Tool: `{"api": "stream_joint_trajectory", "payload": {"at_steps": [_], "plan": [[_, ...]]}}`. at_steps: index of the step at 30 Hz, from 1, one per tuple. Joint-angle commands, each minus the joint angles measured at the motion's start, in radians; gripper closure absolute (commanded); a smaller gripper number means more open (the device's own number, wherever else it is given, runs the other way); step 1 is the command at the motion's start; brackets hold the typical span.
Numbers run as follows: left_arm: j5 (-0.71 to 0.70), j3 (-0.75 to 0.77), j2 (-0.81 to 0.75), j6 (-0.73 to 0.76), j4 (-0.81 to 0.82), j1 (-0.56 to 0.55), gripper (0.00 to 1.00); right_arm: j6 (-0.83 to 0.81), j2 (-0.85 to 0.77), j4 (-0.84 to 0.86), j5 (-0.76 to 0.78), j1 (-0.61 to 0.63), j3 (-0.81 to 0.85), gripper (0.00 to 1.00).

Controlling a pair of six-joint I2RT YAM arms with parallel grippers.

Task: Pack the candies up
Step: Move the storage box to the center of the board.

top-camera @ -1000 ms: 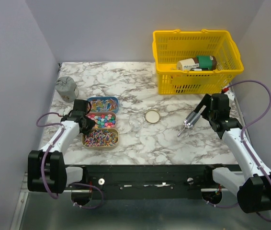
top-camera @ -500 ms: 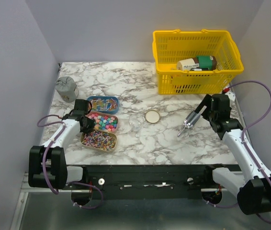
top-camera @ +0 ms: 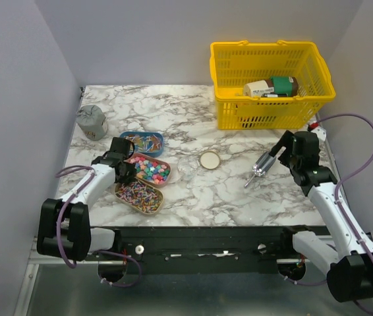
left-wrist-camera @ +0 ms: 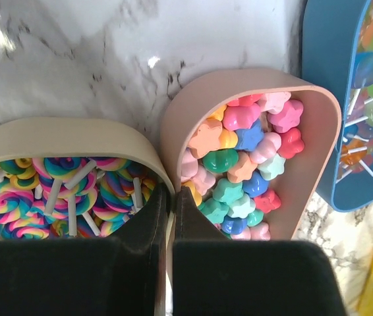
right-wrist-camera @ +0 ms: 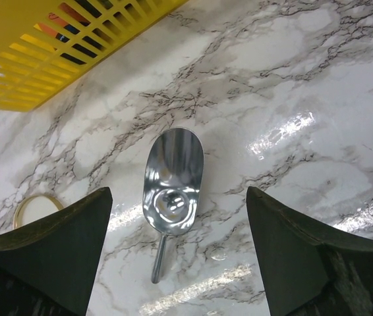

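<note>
The candies fill three small trays at the left. Star-shaped sweets (left-wrist-camera: 242,164) lie in a pink tray (top-camera: 149,170), swirl lollipops (left-wrist-camera: 61,187) in a beige tray (top-camera: 139,196), and clear lollipops in a blue tray (top-camera: 142,141). My left gripper (left-wrist-camera: 168,197) is shut on the adjoining walls of the pink tray (left-wrist-camera: 318,145) and the beige tray (left-wrist-camera: 74,128), with one finger inside each. My right gripper (right-wrist-camera: 178,197) hangs open above the silver scoop (right-wrist-camera: 173,178), which lies empty on the marble. Nothing sits between its fingers.
A yellow basket (top-camera: 272,85) with packaged goods stands at the back right. A round gold lid (top-camera: 209,160) lies mid-table, left of the scoop (top-camera: 261,168). A grey pouch (top-camera: 90,122) sits at the far left. Walls close in on both sides.
My left gripper has closed on the tray walls. The pink and beige trays have swung and slid a little to the right. The right arm has barely moved.
</note>
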Motion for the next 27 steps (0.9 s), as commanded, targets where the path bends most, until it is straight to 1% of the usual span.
{"api": "stream_joint_trajectory", "payload": {"at_steps": [1, 3, 4, 8, 11, 13, 14, 17, 18, 20, 21, 23, 24, 27], "plan": [[-0.004, -0.017, -0.001, -0.270, -0.072, -0.065, 1.00, 0.000, -0.029, -0.037, -0.033, -0.006, -0.017, 0.10], [-0.032, -0.009, 0.000, -0.328, -0.088, -0.097, 1.00, 0.002, -0.039, -0.038, -0.044, -0.004, -0.023, 0.11], [-0.041, -0.003, 0.003, -0.383, -0.093, -0.108, 1.00, 0.007, -0.042, -0.041, -0.052, -0.006, -0.027, 0.11], [-0.075, 0.012, 0.021, -0.492, -0.088, -0.169, 1.00, 0.014, -0.055, -0.045, -0.068, -0.004, -0.039, 0.12], [-0.080, 0.041, 0.051, -0.528, -0.084, -0.212, 1.00, 0.022, -0.064, -0.052, -0.072, -0.006, -0.051, 0.12], [-0.093, 0.067, 0.068, -0.531, -0.107, -0.250, 1.00, 0.023, -0.071, -0.058, -0.061, -0.004, -0.056, 0.12], [-0.124, 0.100, 0.084, -0.531, -0.121, -0.266, 1.00, 0.031, -0.075, -0.061, -0.053, -0.006, -0.059, 0.12], [-0.135, 0.123, 0.092, -0.517, -0.136, -0.284, 1.00, 0.042, -0.090, -0.075, -0.029, -0.004, -0.059, 0.13], [-0.143, 0.124, 0.089, -0.511, -0.133, -0.286, 0.91, 0.043, -0.091, -0.075, -0.026, -0.004, -0.057, 0.13], [-0.158, 0.132, 0.075, -0.499, -0.133, -0.286, 0.80, 0.046, -0.096, -0.083, -0.018, -0.006, -0.051, 0.13], [-0.179, 0.135, 0.072, -0.493, -0.145, -0.286, 0.67, 0.046, -0.096, -0.084, -0.016, -0.006, -0.048, 0.13], [-0.201, 0.155, 0.063, -0.474, -0.164, -0.286, 0.54, 0.046, -0.091, -0.089, -0.013, -0.006, -0.039, 0.13], [-0.218, 0.161, 0.061, -0.464, -0.173, -0.286, 0.48, 0.048, -0.090, -0.091, -0.012, -0.006, -0.036, 0.13], [-0.239, 0.189, 0.057, -0.413, -0.182, -0.286, 0.42, 0.051, -0.081, -0.095, -0.013, -0.006, -0.022, 0.13]]}}
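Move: The lollipop box and the star-candy box are already held together by their touching walls, pinched near their left ends by the left hand. The lollipop box's middle lies about 5 cm back and 1 cm right of it, the star box's 3 cm ahead and 5 cm right; the blue box is some 10 cm ahead, 2 cm right. The board's centre is roughly 17 cm right and 6 cm ahead, just short of the round lid, 21 cm right and 5 ahead. From the right hand, that centre lies about 26 cm left, level with it, 15 cm below. The lollipop and star-candy boxes are dragged together across the marble to the right, towards the board's centre, their touching walls still pinched by the left fingers; the hand travels some 6 cm, turning about 10 degrees counter-clockwise. There it stops, opens to about half, lets go of the walls and starts to rise. The free right hand eases back about 2 cm. ##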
